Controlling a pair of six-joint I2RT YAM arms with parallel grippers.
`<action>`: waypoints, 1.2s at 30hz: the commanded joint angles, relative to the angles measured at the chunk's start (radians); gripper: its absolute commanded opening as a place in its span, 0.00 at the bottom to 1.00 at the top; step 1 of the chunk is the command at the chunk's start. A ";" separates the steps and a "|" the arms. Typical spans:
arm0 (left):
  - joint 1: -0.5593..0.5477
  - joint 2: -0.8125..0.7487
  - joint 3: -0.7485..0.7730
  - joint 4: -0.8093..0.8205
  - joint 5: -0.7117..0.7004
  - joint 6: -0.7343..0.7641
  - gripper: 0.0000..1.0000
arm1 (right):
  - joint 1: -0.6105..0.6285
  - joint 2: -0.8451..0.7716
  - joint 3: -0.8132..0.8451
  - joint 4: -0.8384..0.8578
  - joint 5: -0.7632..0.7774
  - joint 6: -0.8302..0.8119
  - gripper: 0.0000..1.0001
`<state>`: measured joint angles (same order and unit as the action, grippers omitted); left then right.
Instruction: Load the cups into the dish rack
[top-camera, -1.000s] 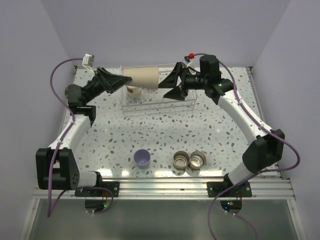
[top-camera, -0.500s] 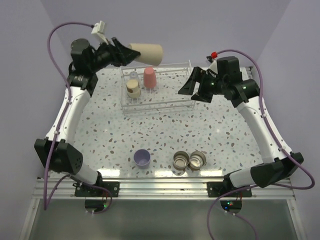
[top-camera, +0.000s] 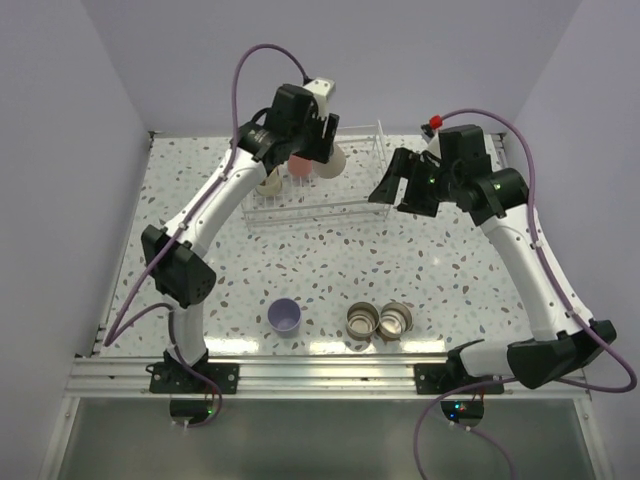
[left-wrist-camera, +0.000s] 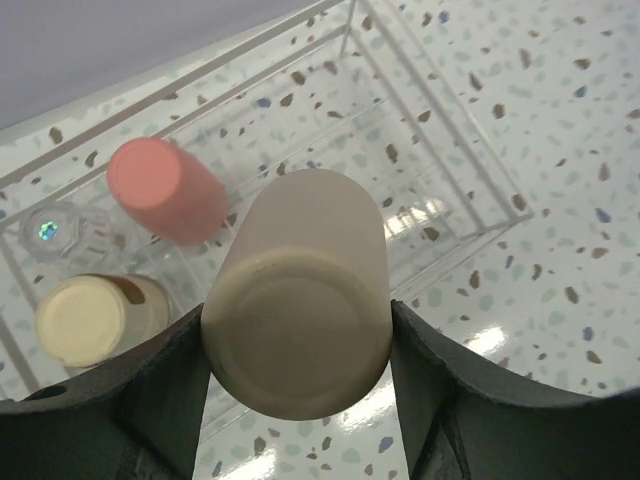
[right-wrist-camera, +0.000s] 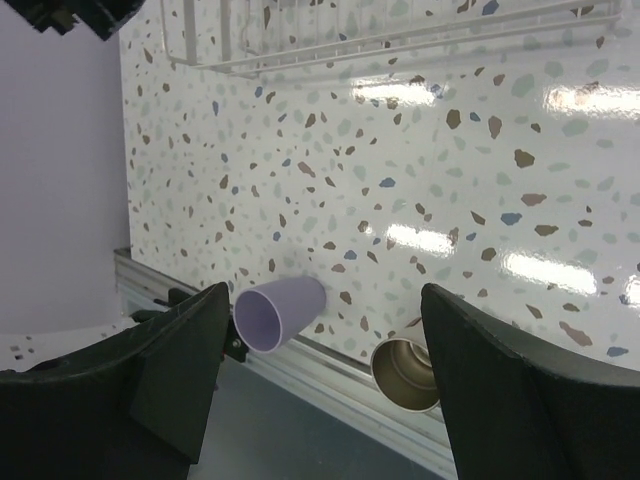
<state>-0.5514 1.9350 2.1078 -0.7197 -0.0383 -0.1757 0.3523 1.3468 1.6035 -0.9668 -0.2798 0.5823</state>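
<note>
My left gripper (top-camera: 312, 150) (left-wrist-camera: 297, 330) is shut on the larger beige cup (top-camera: 331, 163) (left-wrist-camera: 300, 300), which hangs base-up over the middle of the dish rack (top-camera: 362, 195) (left-wrist-camera: 440, 130). In the rack's left part stand a coral-red cup (top-camera: 298, 166) (left-wrist-camera: 165, 190), a tan-based steel cup (top-camera: 268, 181) (left-wrist-camera: 90, 320) and a tiny clear cup (left-wrist-camera: 55, 230). A lavender cup (top-camera: 285, 316) (right-wrist-camera: 275, 312) and two steel cups (top-camera: 363, 322) (top-camera: 396, 320) (right-wrist-camera: 405, 372) stand near the front edge. My right gripper (top-camera: 395, 182) (right-wrist-camera: 328, 295) is open and empty, right of the rack.
The aluminium rail (top-camera: 330, 372) runs along the near table edge, just in front of the front cups. Purple walls close in the table on three sides. The rack's right half (top-camera: 355, 180) holds no cups.
The right gripper drew back from the beige cup to the right. The left arm swung the cup down from the far left to above the rack.
</note>
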 joint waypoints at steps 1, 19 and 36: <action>-0.021 0.021 0.054 -0.063 -0.239 0.068 0.00 | -0.001 -0.038 -0.020 -0.019 0.030 -0.019 0.81; -0.021 0.133 -0.048 -0.035 -0.295 0.101 0.00 | -0.001 -0.038 -0.070 -0.016 0.027 -0.010 0.81; 0.056 0.137 -0.124 0.012 -0.164 0.047 0.16 | -0.001 -0.011 -0.065 -0.013 0.024 -0.018 0.81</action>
<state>-0.4919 2.0815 1.9938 -0.7551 -0.2333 -0.1131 0.3523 1.3247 1.5326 -0.9844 -0.2703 0.5797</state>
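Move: The left hand holds the upside-down beige cup above the dish rack; its free spot lies about 2 cm ahead, 6 cm left and 20 cm below. The cream-bottomed metal cup is some 4 cm ahead and 12 cm left, the red cup roughly 9 cm ahead and 4 cm left, both about 21 cm lower. From the idle right hand, the spot is around 18 cm ahead, 22 cm left and 21 cm down. The left hand lowers the gripped beige cup about 12 cm, drifting 6 cm left towards the metal cup, tilting slightly. ##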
